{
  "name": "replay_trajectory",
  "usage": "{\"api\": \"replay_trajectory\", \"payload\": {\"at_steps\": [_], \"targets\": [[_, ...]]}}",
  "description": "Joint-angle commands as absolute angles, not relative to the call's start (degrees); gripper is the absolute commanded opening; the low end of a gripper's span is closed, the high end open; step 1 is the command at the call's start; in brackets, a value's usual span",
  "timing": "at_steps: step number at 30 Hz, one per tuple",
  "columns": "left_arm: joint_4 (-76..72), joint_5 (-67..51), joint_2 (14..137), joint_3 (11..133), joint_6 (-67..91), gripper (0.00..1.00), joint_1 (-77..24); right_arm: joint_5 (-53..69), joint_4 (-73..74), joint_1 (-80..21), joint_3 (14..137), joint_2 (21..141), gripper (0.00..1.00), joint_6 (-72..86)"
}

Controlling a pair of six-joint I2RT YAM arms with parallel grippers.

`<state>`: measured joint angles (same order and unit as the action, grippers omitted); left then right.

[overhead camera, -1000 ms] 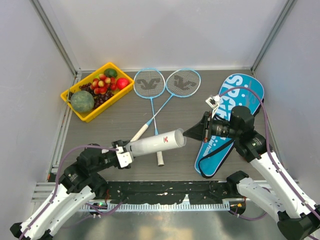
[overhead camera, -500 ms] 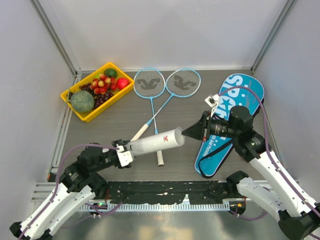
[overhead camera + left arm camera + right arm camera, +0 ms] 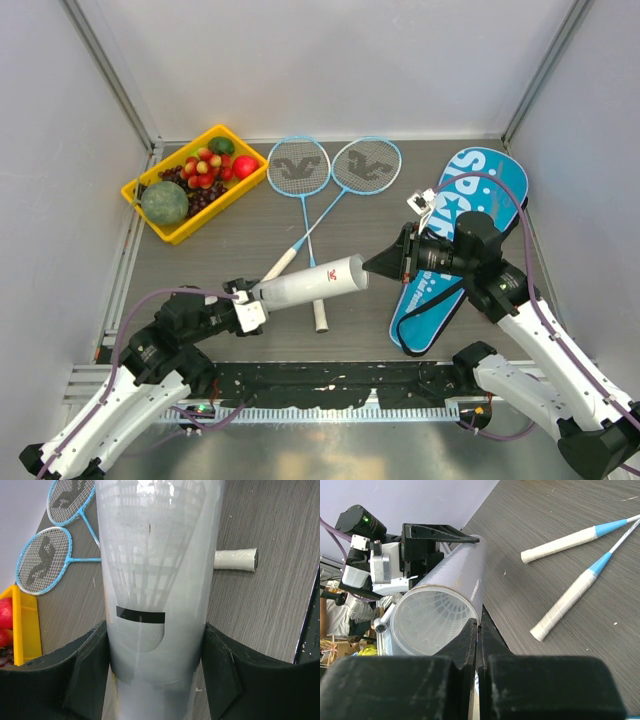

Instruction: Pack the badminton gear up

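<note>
My left gripper [image 3: 252,297] grips the closed end of the long white tube [image 3: 310,283], holding it off the table with its open mouth pointing right. In the left wrist view the tube [image 3: 155,645] fills the space between the black fingers [image 3: 87,675]. A white shuttlecock [image 3: 432,612] sits inside, skirt toward the mouth. My right gripper [image 3: 479,625] is shut, its tips at the tube's rim. Two light-blue rackets [image 3: 297,168] [image 3: 366,165] lie crossed at the back. The blue bag [image 3: 470,200] lies on the right under my right arm.
A yellow tray [image 3: 185,232] of fruit with a green melon [image 3: 164,202] and a red apple [image 3: 245,167] stands at the back left. The white racket handles [image 3: 565,540] [image 3: 565,605] lie below and behind the tube. Grey walls close in three sides.
My right gripper has crept a little left, up to the tube's mouth. The tube and left arm have barely shifted.
</note>
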<state>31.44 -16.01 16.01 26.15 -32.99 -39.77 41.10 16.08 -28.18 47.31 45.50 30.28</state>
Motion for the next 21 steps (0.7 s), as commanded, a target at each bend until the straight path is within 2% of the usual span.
{"api": "replay_trajectory", "payload": {"at_steps": [1, 3, 5, 6, 9, 15, 21], "targets": [[26.2, -17.3, 15.9, 29.0, -32.6, 0.00, -40.0, 38.2, 18.0, -28.6, 49.6, 45.6, 0.05, 29.1], [26.2, -17.3, 16.0, 29.0, -32.7, 0.00, -39.9, 38.7, 18.5, -28.7, 50.1, 45.9, 0.07, 28.7], [26.1, -17.2, 16.1, 28.9, -32.7, 0.00, -39.9, 38.7, 18.3, -28.6, 50.4, 45.6, 0.24, 29.0], [26.2, -17.3, 16.1, 29.0, -32.7, 0.00, -39.9, 38.5, 17.8, -28.6, 50.4, 45.4, 0.36, 29.7], [26.0, -17.5, 15.9, 29.0, -32.4, 0.00, -39.9, 38.5, 16.4, -28.6, 50.4, 44.6, 0.48, 31.0], [25.7, -17.9, 15.5, 28.7, -32.3, 0.00, -39.9, 39.7, 14.3, -28.6, 50.3, 44.2, 0.59, 32.8], [25.2, -18.6, 15.3, 28.7, -32.0, 0.00, -39.9, 44.1, 8.5, -28.6, 48.4, 44.7, 0.61, 36.1]]}}
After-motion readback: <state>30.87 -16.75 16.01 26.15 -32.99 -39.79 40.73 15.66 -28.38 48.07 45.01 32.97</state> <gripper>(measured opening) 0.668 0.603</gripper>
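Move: The right hand's nearly shut fingertips are at the forward edge of the white tube's mouth, whose middle lies about 3 cm back, 1 cm to the left and 1 cm lower. From the left hand, which holds the tube, the mouth is some 20 cm to the right, 2 cm ahead and 11 cm higher. The nearer racket handle is roughly 8 cm ahead of the right hand, 12 cm left and 26 cm below; the blue bag is about 18 cm ahead, 22 cm right, equally low. Sinking barely half a centimetre at the rim of the tube's mouth, the right hand then spreads its nearly shut fingers to a bit over half open and rises about 1.5 cm, tipping only a few degrees. The left hand keeps its grip on the tube and holds it practically still, the mouth turned to the right hand. ##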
